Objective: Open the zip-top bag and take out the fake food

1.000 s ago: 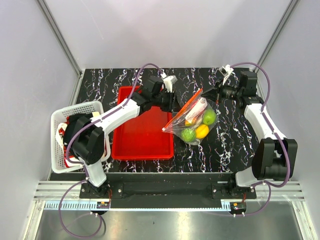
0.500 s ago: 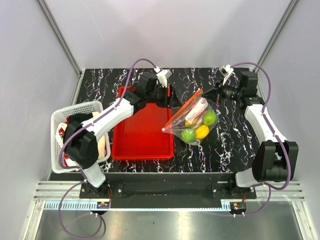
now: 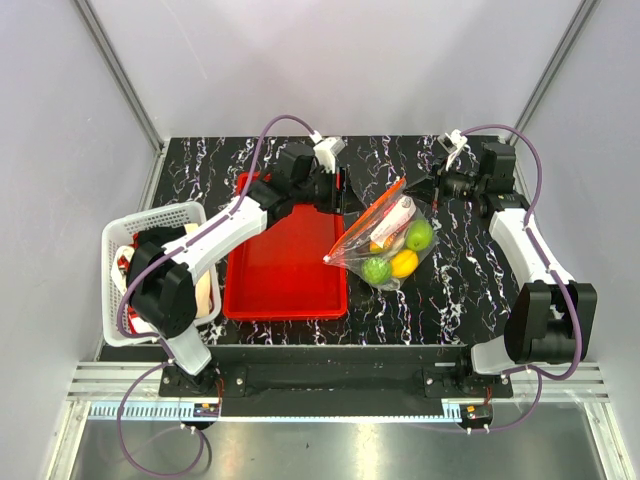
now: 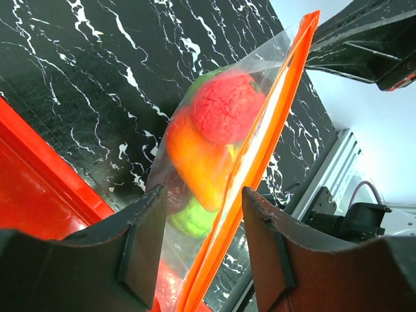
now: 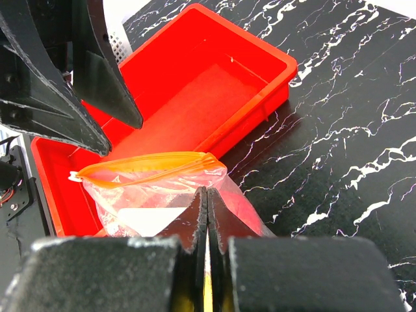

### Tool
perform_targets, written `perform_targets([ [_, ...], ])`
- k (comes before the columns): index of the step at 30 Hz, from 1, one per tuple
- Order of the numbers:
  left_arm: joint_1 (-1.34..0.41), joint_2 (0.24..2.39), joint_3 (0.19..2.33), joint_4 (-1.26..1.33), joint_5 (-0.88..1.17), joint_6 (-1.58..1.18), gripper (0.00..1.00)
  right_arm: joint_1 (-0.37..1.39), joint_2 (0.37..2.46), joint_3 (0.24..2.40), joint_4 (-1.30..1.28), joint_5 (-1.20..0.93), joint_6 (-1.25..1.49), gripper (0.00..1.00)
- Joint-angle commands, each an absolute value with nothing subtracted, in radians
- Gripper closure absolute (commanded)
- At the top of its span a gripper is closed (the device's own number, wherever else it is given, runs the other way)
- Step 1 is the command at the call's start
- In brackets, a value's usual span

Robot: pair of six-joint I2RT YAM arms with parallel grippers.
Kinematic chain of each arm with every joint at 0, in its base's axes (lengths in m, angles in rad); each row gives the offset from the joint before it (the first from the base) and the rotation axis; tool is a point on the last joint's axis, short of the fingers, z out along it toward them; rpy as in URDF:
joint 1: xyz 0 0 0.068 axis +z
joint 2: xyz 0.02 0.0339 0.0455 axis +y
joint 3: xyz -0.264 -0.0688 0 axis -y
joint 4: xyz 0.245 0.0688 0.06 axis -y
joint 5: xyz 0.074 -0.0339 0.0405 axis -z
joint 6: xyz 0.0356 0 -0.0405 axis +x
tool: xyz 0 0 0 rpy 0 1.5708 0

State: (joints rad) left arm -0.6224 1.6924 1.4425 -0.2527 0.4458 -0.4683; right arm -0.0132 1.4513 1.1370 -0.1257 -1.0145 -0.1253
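Observation:
The zip-top bag (image 3: 385,240), clear with an orange zip strip (image 4: 260,149), hangs tilted above the black table. My right gripper (image 5: 207,201) is shut on the bag's film just below the strip and holds it up from the right (image 3: 428,192). My left gripper (image 4: 205,247) is open at the bag's left side. The strip runs just beyond its fingertips, close to the right finger. Fake food shows inside the bag: a red piece (image 4: 227,107), an orange one (image 4: 198,162), two green fruits (image 3: 418,235) (image 3: 377,269) and a yellow one (image 3: 404,263).
A red tray (image 3: 285,270) lies on the table just left of the bag, under my left arm. A white basket (image 3: 150,220) with items in it stands at the table's left edge. Grey walls and metal frame posts close in the table.
My left gripper has opened wider and drawn back slightly from the zip strip, rising a little. The bag and my right gripper have stayed where they were.

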Motion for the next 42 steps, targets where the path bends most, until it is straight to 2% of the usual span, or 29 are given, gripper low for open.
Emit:
perform_targets([
  [1,-0.634,1.723,1.443,-0.202,0.469,-0.472,0.49,-0.006,1.424,1.163,-0.121,-1.034,-0.127,1.00],
  [6,-0.637,1.761,1.462,-0.236,0.462,-0.468,0.54,-0.006,1.419,1.160,-0.121,-1.031,-0.124,1.00],
  [8,-0.641,1.769,1.468,-0.241,0.469,-0.462,0.58,-0.006,1.420,1.161,-0.121,-1.023,-0.117,1.00],
  [9,-0.644,1.770,1.471,-0.244,0.477,-0.459,0.65,-0.006,1.420,1.163,-0.121,-1.019,-0.111,1.00],
  [13,-0.650,1.782,1.486,-0.244,0.534,-0.465,0.79,-0.006,1.425,1.175,-0.124,-0.980,-0.037,1.00],
  [15,-0.660,1.789,1.503,-0.244,0.571,-0.471,0.82,-0.006,1.414,1.174,-0.124,-0.977,-0.020,1.00],
  [17,-0.663,1.775,1.497,-0.236,0.568,-0.477,0.72,-0.006,1.410,1.173,-0.132,-0.956,-0.011,1.00],
  [19,-0.663,1.764,1.477,-0.224,0.569,-0.480,0.57,-0.006,1.407,1.173,-0.143,-0.942,-0.011,1.00],
  [21,-0.664,1.752,1.454,-0.206,0.580,-0.488,0.53,-0.006,1.410,1.172,-0.147,-0.946,-0.011,1.00],
  [23,-0.663,1.743,1.436,-0.177,0.594,-0.502,0.52,0.023,1.411,1.169,-0.156,-0.939,-0.015,1.00],
  [24,-0.663,1.743,1.425,-0.173,0.594,-0.502,0.55,0.021,1.410,1.170,-0.158,-0.936,-0.017,1.00],
  [26,-0.664,1.744,1.420,-0.173,0.588,-0.511,0.69,0.025,1.408,1.173,-0.160,-0.919,-0.009,1.00],
  [28,-0.664,1.762,1.427,-0.169,0.594,-0.520,0.78,0.029,1.407,1.181,-0.164,-0.863,0.042,1.00],
  [29,-0.664,1.775,1.431,-0.161,0.618,-0.541,0.91,0.034,1.407,1.186,-0.170,-0.827,0.070,1.00],
  [30,-0.666,1.790,1.436,-0.147,0.635,-0.557,0.97,0.034,1.411,1.209,-0.210,-0.713,0.162,0.96],
  [31,-0.670,1.798,1.445,-0.118,0.653,-0.584,1.00,0.035,1.417,1.230,-0.256,-0.648,0.204,0.76],
  [33,-0.680,1.807,1.462,-0.097,0.663,-0.610,1.00,0.035,1.443,1.308,-0.412,-0.577,0.251,0.68],
  [34,-0.687,1.812,1.466,-0.062,0.661,-0.653,1.00,0.038,1.448,1.328,-0.455,-0.539,0.283,0.50],
  [35,-0.690,1.813,1.462,-0.036,0.660,-0.684,1.00,0.046,1.440,1.342,-0.489,-0.511,0.313,0.38],
  [36,-0.695,1.812,1.456,-0.009,0.654,-0.715,1.00,0.046,1.434,1.365,-0.556,-0.502,0.333,0.14],
  [37,-0.701,1.809,1.448,0.047,0.634,-0.774,1.00,0.054,1.427,1.377,-0.583,-0.433,0.385,0.01],
  [42,-0.733,1.796,1.387,0.187,0.565,-0.882,1.00,0.119,1.384,1.468,-0.773,-0.350,0.405,0.00],
])
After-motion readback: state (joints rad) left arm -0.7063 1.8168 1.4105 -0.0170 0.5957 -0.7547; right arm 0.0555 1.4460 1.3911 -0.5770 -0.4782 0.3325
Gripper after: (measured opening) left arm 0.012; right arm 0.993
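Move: The bag's orange rim crosses just beyond the left fingers: its middle is about 2 cm back, 3 cm right and 4 cm below that hand. From it, the green apple in the bag is roughly 2 cm back, 14 right and 9 down, the yellow fruit 7 back, 12 right and 11 down, and the red tray's middle 3 back, 15 left and 17 down. The right hand, pinching the bag's upper corner, has the rim's middle some 5 cm back, 8 left and 5 below. The left hand drops about 4 cm to the orange rim, then works back and to the right, its half-open fingers narrowing, widening and finally shutting to pinch the rim, and goes on some 3 cm further right and slightly up. The right hand holds its corner with shut fingers, tipping slightly downward, until the left has shut; then it opens wide, lets go and backs off about 3 cm to the right while swinging some 30 degrees clockwise and tipping further down. ##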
